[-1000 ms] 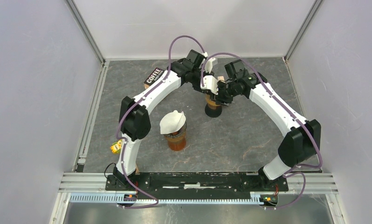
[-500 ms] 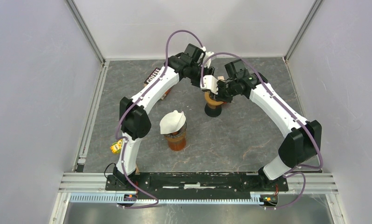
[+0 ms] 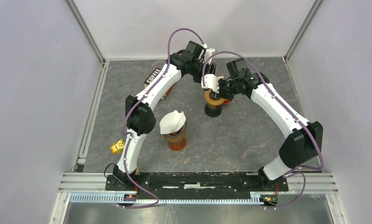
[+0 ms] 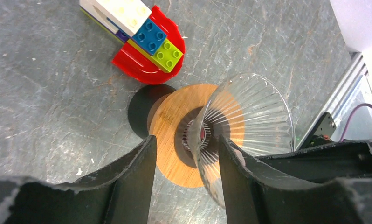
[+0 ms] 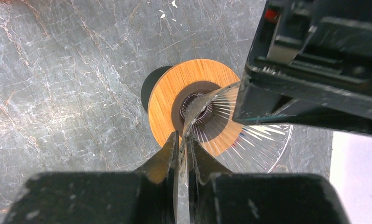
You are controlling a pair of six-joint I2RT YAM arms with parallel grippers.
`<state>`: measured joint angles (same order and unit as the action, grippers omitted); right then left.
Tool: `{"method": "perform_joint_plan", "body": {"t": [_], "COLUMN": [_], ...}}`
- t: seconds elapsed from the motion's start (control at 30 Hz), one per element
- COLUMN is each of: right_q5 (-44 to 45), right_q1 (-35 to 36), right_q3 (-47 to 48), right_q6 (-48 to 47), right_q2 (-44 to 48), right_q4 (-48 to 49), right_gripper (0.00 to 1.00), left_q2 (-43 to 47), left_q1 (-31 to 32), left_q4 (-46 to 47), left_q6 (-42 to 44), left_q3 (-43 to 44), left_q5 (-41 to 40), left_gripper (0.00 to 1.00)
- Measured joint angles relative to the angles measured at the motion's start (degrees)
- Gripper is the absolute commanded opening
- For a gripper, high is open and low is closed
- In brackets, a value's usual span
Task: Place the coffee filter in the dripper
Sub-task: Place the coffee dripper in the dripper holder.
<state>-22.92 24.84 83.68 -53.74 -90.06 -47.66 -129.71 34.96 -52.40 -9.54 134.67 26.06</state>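
The dripper (image 3: 214, 103) is a clear ribbed glass cone (image 4: 249, 116) with a round wooden collar (image 5: 168, 95) on a black base, standing at the back centre of the table. My right gripper (image 5: 183, 135) is shut on the cone's thin glass wall. My left gripper (image 4: 186, 138) is open and straddles the opposite wall, the glass close to its right finger (image 4: 235, 177). In the top view both grippers, left (image 3: 203, 70) and right (image 3: 217, 91), crowd over the dripper. The white coffee filter (image 3: 173, 121) rests on an amber cup (image 3: 176, 140) nearer the arms, untouched.
A red plate with toy bricks (image 4: 147, 42) lies just behind the dripper. A dark box marked COFFEE (image 3: 152, 76) sits at the back left under the left arm. A small yellow object (image 3: 117, 147) lies near the left rail. Walls close in the table on three sides.
My left gripper has opened around the dripper's wall and its arm has shifted slightly. My right gripper has closed onto the glass rim. Filter and cup have not moved.
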Motion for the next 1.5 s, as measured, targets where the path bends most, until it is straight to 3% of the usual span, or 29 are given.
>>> {"method": "perform_joint_plan", "body": {"t": [0.13,0.43,0.57,0.73,0.83,1.03,1.5], "right_q5": [0.00,1.33,1.42,1.51,1.40,2.69,3.74], "right_q1": [0.31,1.29,1.31,1.31,1.53,2.89,3.65], "right_q3": [0.00,0.55,0.68,0.85,0.90,0.57,-5.77], "right_q6": [-1.33,-3.30,-3.39,-3.50,-3.56,-3.08,-1.99], "right_q2": [-0.02,-0.33,-0.42,-0.52,-0.57,-0.59,2.75], "right_q4": [-0.11,-1.16,-1.33,-1.60,-1.57,-0.63,5.35], "right_gripper": [0.00,0.00,0.00,0.00,0.00,0.00,0.00], "left_q2": [-1.75,-2.03,-2.05,-2.05,-2.16,-1.42,7.13], "left_q1": [0.00,0.04,0.04,0.04,-0.11,-0.48,-0.09], "left_q4": [0.09,-0.68,-0.85,-0.85,-0.81,1.44,13.88], "left_q6": [0.00,0.92,2.19,3.48,4.02,4.04,4.33], "left_q3": [0.76,2.78,3.85,4.37,4.26,1.51,-14.84], "left_q5": [1.68,2.47,2.62,2.99,3.06,4.26,3.06], "left_gripper": [0.51,0.54,0.41,0.13,0.02,0.02,0.02]}}
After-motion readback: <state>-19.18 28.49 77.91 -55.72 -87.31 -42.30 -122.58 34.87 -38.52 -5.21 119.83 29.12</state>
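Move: The left hand's open fingers straddle the clear dripper's rim; the dripper's middle is about 4 cm back, 2 cm right and 3 cm below. The right hand already holds the rim. For it, the dripper holder's middle is about 2 cm ahead, 2 cm left and 10 cm below. The red tray with blocks lies some 9 cm ahead, 4 cm right and 15 cm below the right hand; the white filter is 16 cm back, 19 cm left and 6 cm below. The left fingers close from a bit over half open to pinch the dripper's rim. That hand first dips about 1 cm and eases slightly right, rises some 2 cm, then settles while its wrist turns roughly 10 degrees. The right hand keeps its pinch, edges about 1 cm left over the holder, then sinks and draws back nearly 1 cm. ##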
